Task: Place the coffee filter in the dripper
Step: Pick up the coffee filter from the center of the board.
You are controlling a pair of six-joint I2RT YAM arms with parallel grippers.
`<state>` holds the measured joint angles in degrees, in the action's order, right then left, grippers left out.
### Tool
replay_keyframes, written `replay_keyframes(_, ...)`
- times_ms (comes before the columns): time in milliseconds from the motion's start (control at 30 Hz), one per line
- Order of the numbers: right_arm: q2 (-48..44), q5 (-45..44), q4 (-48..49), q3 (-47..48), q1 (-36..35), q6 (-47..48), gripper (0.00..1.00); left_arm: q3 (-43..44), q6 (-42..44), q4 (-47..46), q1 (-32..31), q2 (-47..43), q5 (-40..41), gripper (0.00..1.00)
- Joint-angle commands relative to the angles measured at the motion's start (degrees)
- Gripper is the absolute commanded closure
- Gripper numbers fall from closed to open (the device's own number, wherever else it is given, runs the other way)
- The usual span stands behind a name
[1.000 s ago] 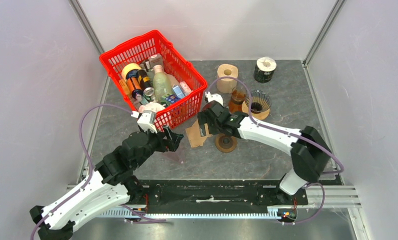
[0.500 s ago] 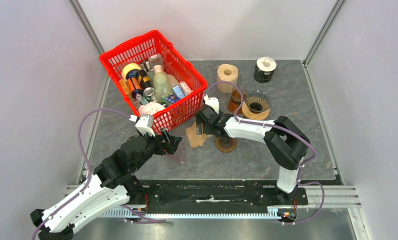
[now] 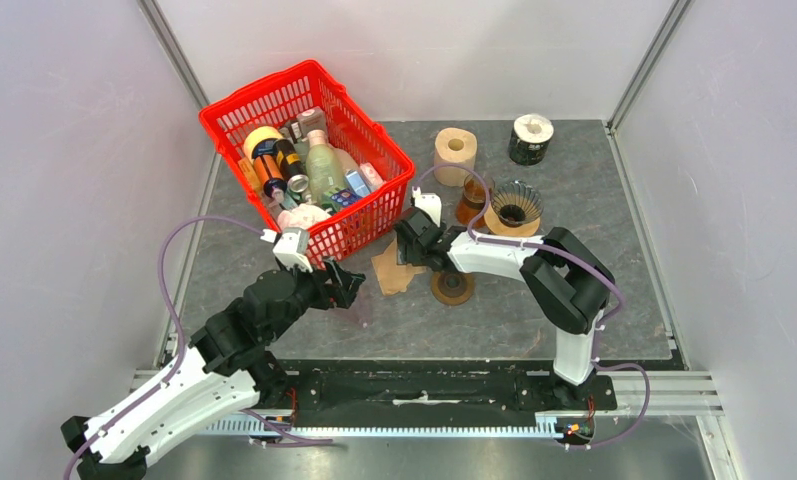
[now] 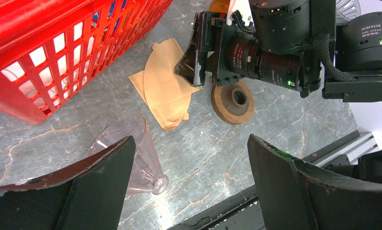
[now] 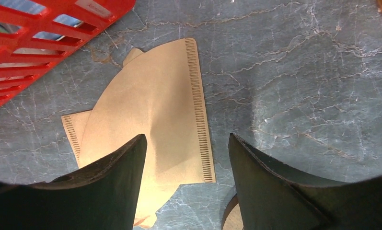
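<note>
Two brown paper coffee filters (image 3: pixel 389 272) lie overlapped on the grey table beside the red basket. My right gripper (image 3: pixel 406 252) hangs low over them, jaws open. In the right wrist view its fingers straddle the top filter's (image 5: pixel 150 96) crimped right edge, and the gripper (image 5: pixel 186 139) holds nothing. The dripper (image 4: pixel 131 153), a clear plastic cone, lies on its side near the front. My left gripper (image 4: pixel 191 139) hovers open just above it, with the cone next to its left finger (image 4: pixel 102 182). From above, the left gripper (image 3: pixel 346 282) sits left of the filters.
The red basket (image 3: pixel 374 222) full of bottles stands at the back left, close to both grippers. A wooden ring (image 3: pixel 453 287) lies right of the filters. Behind are a ribbed dark cone on a wooden disc (image 3: pixel 515 207), an amber jar (image 3: pixel 474 200), and two paper rolls (image 3: pixel 455 155).
The right arm folded its elbow in, bringing its gripper down and left over the filters, and its jaws narrowed. The left arm hardly moved.
</note>
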<state>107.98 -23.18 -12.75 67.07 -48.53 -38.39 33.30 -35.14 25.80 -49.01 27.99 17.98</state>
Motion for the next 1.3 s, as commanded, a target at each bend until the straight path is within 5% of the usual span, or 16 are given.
replay_keyframes(0,0.95,-0.52,2.1,-0.86,-0.07,-1.19,0.3,-0.36,-1.25,-2.6,-0.27,0.61,0.62,0.06)
replay_keyframes(800,3.26,-6.61,-4.72,-0.06,-0.94,3.77,0.42,-0.86,-1.6,-2.29,-0.29,-0.39,1.45,0.07)
replay_keyframes(1267,3.49,-6.64,-5.87,-0.27,-1.12,3.69,0.67,-0.87,-1.95,-1.88,-0.29,-0.49,1.98,0.07)
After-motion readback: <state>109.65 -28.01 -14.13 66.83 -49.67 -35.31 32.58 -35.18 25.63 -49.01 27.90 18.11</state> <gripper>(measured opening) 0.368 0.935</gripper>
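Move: The coffee filter stack lies just under the right hand, its middle about 3 cm to the left, 1 cm ahead and 2 cm below the hand point, with its serrated right edge running under the fingers. From this hand the wooden ring sits some 8 cm to the right and 4 cm back, the clear plastic cone about 13 cm left and 8 cm back, and the red basket's middle roughly 19 cm left and 17 cm ahead. From the idle left hand the filters are about 13 cm ahead, 8 cm right and 20 cm below. The right hand, already low over the filters with its fingers part-closed, sinks about 1 cm onto the paper beside the serrated right edge, then goes some 1.5 cm to its right, dragging the stack along under the fingertips as the wrist rolls a few degrees, its left side dropping. It then stays almost in place while the fingers keep closing, down to roughly half their starting gap, drawing together on the paper near that edge. ##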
